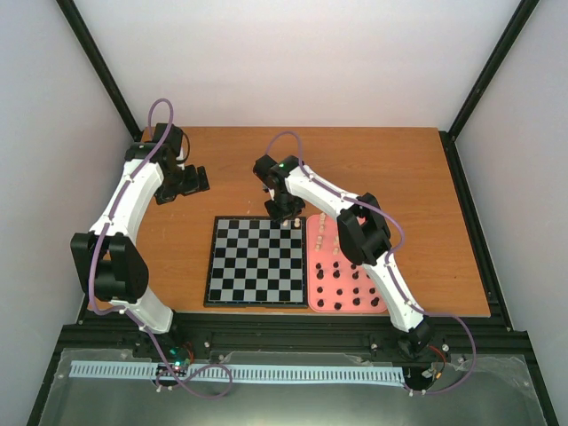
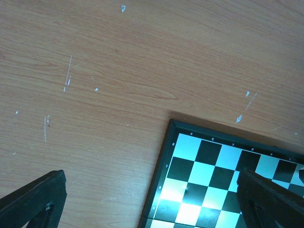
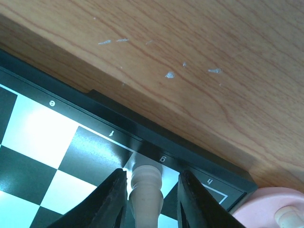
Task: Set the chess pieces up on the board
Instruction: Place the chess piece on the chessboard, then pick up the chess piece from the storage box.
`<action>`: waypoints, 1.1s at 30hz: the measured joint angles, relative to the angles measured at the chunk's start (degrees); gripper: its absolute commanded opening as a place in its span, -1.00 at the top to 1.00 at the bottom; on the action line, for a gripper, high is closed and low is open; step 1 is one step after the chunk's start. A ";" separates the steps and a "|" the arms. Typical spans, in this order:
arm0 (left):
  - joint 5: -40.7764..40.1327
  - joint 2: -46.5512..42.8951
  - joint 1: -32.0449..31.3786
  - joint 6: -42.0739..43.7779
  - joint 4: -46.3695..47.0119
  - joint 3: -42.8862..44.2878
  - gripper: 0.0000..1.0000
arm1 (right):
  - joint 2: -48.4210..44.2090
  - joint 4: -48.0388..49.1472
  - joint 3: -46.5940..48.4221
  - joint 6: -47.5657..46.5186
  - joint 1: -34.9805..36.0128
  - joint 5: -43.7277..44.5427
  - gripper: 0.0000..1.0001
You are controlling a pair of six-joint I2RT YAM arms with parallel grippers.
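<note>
The board (image 1: 257, 262) lies flat at the table's front middle, its grey and black checks bare apart from two pieces. A cream chess piece (image 3: 146, 183) stands on the light far-row square marked g, near the board's (image 3: 42, 142) far right corner. My right gripper (image 3: 153, 175) straddles this piece with its jaws open. One finger is close against the piece and the other stands apart from it. In the top view my right gripper (image 1: 284, 217) hangs over that corner. My left gripper (image 1: 200, 180) is open and empty, its fingers wide above bare wood beside the board's (image 2: 204, 180) far left corner.
A pink tray (image 1: 319, 302) lies against the board's right side, holding cream pieces (image 1: 322, 231) at its far end and several black pieces (image 1: 346, 288) nearer me. Its rim (image 3: 270, 204) and one cream piece (image 3: 287, 216) show in the right wrist view.
</note>
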 measured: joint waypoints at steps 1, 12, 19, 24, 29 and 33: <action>0.00 0.00 0.00 0.02 0.00 0.00 -1.00 | 0.00 0.00 0.00 -0.04 0.00 0.00 0.25; 0.00 0.00 0.00 0.00 0.00 0.00 -1.00 | -0.68 0.61 2.23 -1.22 0.00 -0.90 -0.11; 0.00 0.00 0.00 0.00 0.00 0.00 -1.00 | -5.40 0.26 4.11 -0.90 -1.09 2.40 -0.10; 0.07 0.00 0.00 0.00 0.02 0.00 -0.99 | -13.35 1.42 -5.42 0.55 -7.48 4.98 -0.09; 0.44 0.00 0.00 0.02 0.07 0.00 -1.00 | -17.29 2.60 -15.39 1.55 -15.91 6.43 -0.08; 0.72 0.00 0.00 0.02 0.24 0.00 -1.00 | -17.97 3.52 -20.83 1.57 -18.08 6.64 -0.06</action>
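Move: The right fingers hold a white chess piece over the board's far-edge g square, the piece's middle about 1 cm below the hand point. The chess piece already on h stands about 4 cm to the right, level with it. In the tray's farthest row, the left piece is about 11 cm right and 2 cm ahead, the second piece some 16 cm right and 1 cm ahead. For the left hand, the held piece is roughly 25 cm right, level ahead, 15 cm down. The right fingers open and let go of the white piece on g, then lift clear by about 8 cm. The hand swings some 17 cm right and a little forward, over the h piece to the tray's far row, sinking about 4 cm towards the second piece with the fingers still open and turning about 20 degrees clockwise. ##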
